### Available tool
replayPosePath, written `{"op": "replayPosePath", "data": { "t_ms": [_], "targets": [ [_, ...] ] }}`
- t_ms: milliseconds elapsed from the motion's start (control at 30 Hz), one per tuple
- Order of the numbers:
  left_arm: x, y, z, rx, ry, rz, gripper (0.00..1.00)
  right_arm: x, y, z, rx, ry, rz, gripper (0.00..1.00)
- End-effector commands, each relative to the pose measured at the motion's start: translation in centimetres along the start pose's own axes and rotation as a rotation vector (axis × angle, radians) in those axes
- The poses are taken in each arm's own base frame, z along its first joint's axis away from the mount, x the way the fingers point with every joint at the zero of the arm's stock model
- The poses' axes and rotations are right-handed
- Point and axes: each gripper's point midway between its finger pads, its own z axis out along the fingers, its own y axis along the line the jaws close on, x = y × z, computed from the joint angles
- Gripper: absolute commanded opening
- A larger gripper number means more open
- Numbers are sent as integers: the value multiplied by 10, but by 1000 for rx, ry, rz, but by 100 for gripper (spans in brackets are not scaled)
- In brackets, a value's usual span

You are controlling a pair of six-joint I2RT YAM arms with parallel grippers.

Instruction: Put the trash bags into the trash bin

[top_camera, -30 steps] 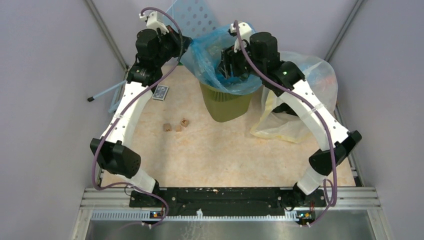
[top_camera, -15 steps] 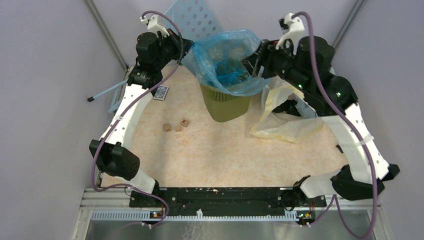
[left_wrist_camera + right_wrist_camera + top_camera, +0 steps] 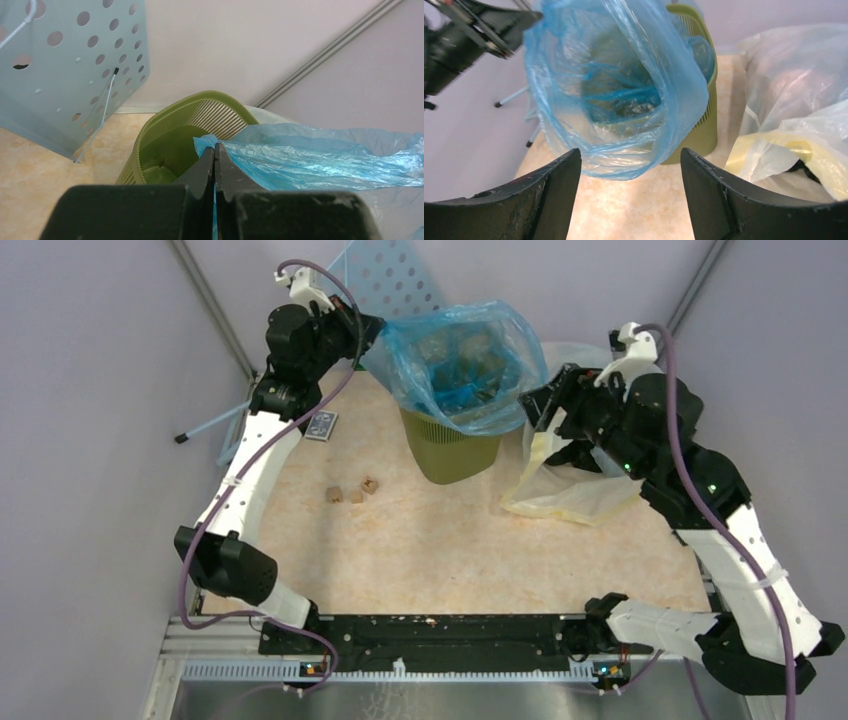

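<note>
The light-blue trash bag (image 3: 460, 365) hangs open over the olive-green trash bin (image 3: 450, 455), its lower part down inside the bin and its mouth billowing above the rim. My left gripper (image 3: 372, 332) is shut on the bag's left edge; in the left wrist view the gripper (image 3: 215, 147) pinches a fold of the bag (image 3: 320, 160) above the bin (image 3: 165, 145). My right gripper (image 3: 535, 405) stands open just right of the bag, holding nothing. In the right wrist view the bag (image 3: 624, 90) and the bin (image 3: 701, 135) lie beyond the gripper's (image 3: 630, 155) spread fingers.
A large clear yellowish bag (image 3: 590, 480) lies right of the bin, under my right arm. A perforated light-blue panel (image 3: 390, 275) leans at the back wall. Small wooden blocks (image 3: 350, 490) and a dark card (image 3: 321, 425) lie on the table to the left.
My right gripper has drawn back out of the bag's mouth to the right, and its jaws have widened. The left gripper has kept its pinch on the bag's edge.
</note>
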Motion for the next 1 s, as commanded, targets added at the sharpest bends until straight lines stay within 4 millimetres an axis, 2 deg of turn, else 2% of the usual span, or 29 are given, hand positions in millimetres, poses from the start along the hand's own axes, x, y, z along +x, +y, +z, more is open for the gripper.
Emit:
{"op": "replayPosePath", "data": {
  "t_ms": [0, 133, 267, 333, 400, 533, 633, 767, 867, 967],
  "targets": [
    [-25, -22, -16, 54, -69, 8, 0, 17, -3, 29, 42, 29, 9, 70],
    [-25, -20, -17, 40, -70, 13, 0, 27, 0, 45, 36, 36, 56, 67],
    [-24, -15, -15, 20, -73, 19, 0, 37, -10, 56, 96, 28, 97, 59],
    [-24, -13, -12, 18, -71, 20, 0, 40, -14, 59, 114, 19, 102, 48],
    [-25, -10, -6, 8, -72, 20, 0, 41, -20, 65, 140, 6, 100, 30],
    [-39, -2, 9, -26, -92, 31, 0, 26, -33, 79, 186, -35, 107, 2],
    [-49, -1, 23, -13, -105, 29, 0, 5, -42, 89, 219, -102, 108, 0],
    [-52, 5, 39, 9, -99, 3, 0, -17, -49, 101, 238, -154, 105, 0],
    [-49, 12, 47, 17, -87, -16, 0, -21, -52, 111, 253, -136, 92, 0],
    [-45, 16, 47, 23, -68, -21, 0, -17, -52, 115, 251, -115, 77, 0]
  ]
}}
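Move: The open right gripper hangs above and just short of the blue trash bag's right rim, which lies about 5 cm ahead, 3 cm left and 7 cm below. From the right gripper, the bin stands some 27 cm ahead, 15 cm left and 30 cm below; the clear bag is about 27 cm ahead, 18 cm right and well below. From the left gripper, already holding the blue bag's left rim, the bin is 7 cm ahead and 17 cm right, 30 cm down; that right rim is 15 cm back, 32 cm right and a little lower. Dip the right gripper about 7 cm and slightly forward-left onto the blue bag's right rim, shut the fingers to pinch the film, then carry it forward some 8 cm, turning clockwise and finally rising a little. Keep the left pinch closed; once the right has hold, send the left gripper forward too, about 6 cm, so both draw the mouth out over the bin. ##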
